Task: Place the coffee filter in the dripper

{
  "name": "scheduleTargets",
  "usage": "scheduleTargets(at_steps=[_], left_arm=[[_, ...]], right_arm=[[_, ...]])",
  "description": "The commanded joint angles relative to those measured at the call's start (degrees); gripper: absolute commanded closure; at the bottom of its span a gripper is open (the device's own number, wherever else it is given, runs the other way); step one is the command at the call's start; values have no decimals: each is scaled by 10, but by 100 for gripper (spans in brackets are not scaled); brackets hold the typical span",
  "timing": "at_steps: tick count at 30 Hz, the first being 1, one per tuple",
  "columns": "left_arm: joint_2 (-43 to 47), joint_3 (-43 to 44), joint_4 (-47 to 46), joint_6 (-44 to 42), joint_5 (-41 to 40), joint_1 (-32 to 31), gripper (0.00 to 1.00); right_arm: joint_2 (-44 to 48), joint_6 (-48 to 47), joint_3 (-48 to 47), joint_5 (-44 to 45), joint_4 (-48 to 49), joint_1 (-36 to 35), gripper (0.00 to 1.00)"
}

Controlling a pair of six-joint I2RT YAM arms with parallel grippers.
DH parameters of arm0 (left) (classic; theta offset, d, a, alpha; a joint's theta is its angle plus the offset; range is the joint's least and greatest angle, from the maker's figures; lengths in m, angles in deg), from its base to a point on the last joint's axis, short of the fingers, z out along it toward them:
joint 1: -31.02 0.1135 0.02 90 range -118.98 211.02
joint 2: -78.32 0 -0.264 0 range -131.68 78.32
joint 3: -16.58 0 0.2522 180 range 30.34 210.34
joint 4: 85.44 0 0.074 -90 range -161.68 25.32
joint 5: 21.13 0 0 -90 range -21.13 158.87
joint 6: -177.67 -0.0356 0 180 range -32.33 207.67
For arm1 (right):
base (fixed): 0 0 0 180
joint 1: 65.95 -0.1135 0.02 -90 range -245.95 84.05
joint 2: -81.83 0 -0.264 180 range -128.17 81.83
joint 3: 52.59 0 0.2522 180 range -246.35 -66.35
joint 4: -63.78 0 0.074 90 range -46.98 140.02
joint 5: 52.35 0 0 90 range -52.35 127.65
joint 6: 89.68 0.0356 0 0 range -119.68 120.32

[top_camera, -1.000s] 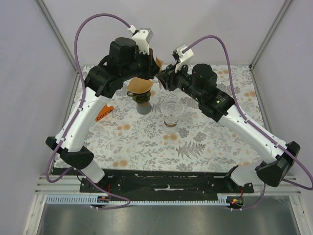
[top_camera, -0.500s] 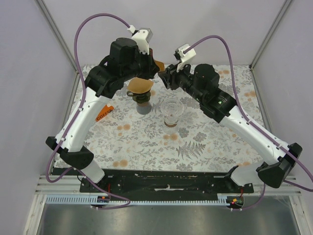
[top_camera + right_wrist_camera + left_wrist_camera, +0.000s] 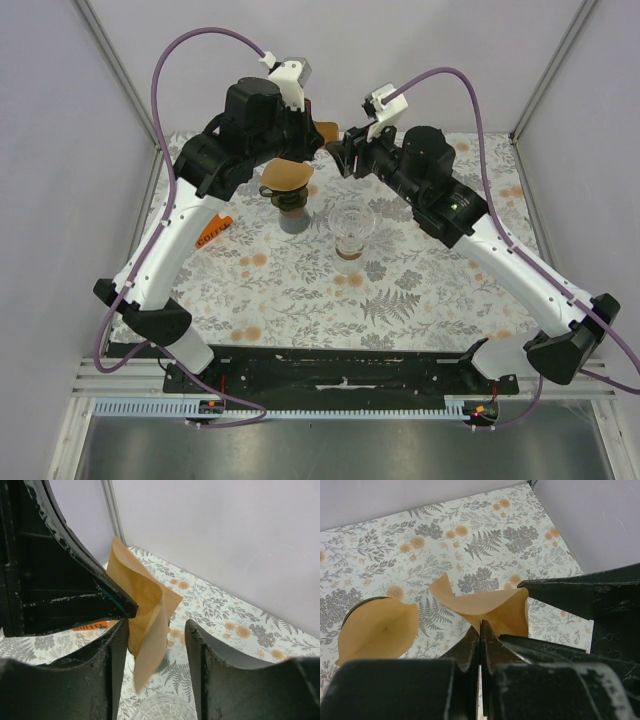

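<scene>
A brown paper coffee filter (image 3: 485, 605) hangs in the air at the back of the table, and my left gripper (image 3: 480, 626) is shut on its lower edge. In the right wrist view the filter (image 3: 145, 612) hangs between the spread fingers of my right gripper (image 3: 152, 647), which is open and close to it on the left side. The clear glass dripper (image 3: 352, 225) stands mid-table below both grippers, and its rim (image 3: 160, 711) shows under the filter. From above, the left gripper (image 3: 318, 140) and right gripper (image 3: 345, 152) meet at the filter (image 3: 328, 128).
A stack of brown filters (image 3: 288, 176) rests on a dark holder (image 3: 293, 217) left of the dripper. An orange coffee packet (image 3: 213, 235) lies at the left on the floral tablecloth (image 3: 400, 290). Purple walls and metal frame posts surround the table.
The right gripper has opened wider and shifted slightly up and back around the filter. The left gripper holds the filter in the same place.
</scene>
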Motion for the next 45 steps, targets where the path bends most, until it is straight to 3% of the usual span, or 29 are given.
scheduleTargets(at_steps=[1, 5, 19, 23, 26, 31, 35, 37, 41, 45], left_arm=[[9, -1, -10, -18, -11, -1, 98], [9, 0, -11, -19, -10, -2, 98], [-3, 13, -16, -24, -12, -1, 98], [-6, 9, -19, -39, -22, -1, 98], [-3, -7, -29, -82, -76, 0, 98], [-2, -36, -42, -138, -129, 0, 98], [-7, -50, -55, -155, -139, 0, 98], [-8, -54, -62, -148, -122, 0, 93], [-13, -44, -77, -132, -80, 0, 64], [-18, -39, -79, -128, -60, 0, 53]], right_arm=[[3, 13, -37, -17, 20, 17, 48], [-14, 18, -45, -22, 16, 22, 55], [-63, -4, -54, -28, 28, 22, 51], [-82, -28, -64, 3, 32, 22, 67], [-75, -41, -57, 41, 34, 26, 82], [-55, -64, -39, 91, 35, 34, 100], [-48, -50, -36, 71, 34, 34, 100], [-55, -36, -38, 53, 29, 33, 100], [-63, -15, -46, 25, 21, 31, 100], [-63, 14, -51, 13, 20, 32, 100]])
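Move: The left gripper holds the coffee filter, whose middle lies about 2 cm ahead of it and 2 cm to its right. From the open right gripper, the filter is some 3 cm ahead, 2 cm left and 1 cm up. The clear dripper stands roughly 9 cm back and 5 cm right of the left gripper. The green dripper, which already has a filter, is about 8 cm to the left gripper's left, level with it fore and aft. Both drippers are about 20 cm lower. Bring the right gripper about 5 cm forward onto the filter, rising slightly before dipping some 3 cm, and shut its fingers on the paper's edge, turning a little clockwise. As they close, shift the left gripper roughly 4 cm forward with some left and down, rolling its left side up about 15 degrees, then open its fingers to release the filter. ##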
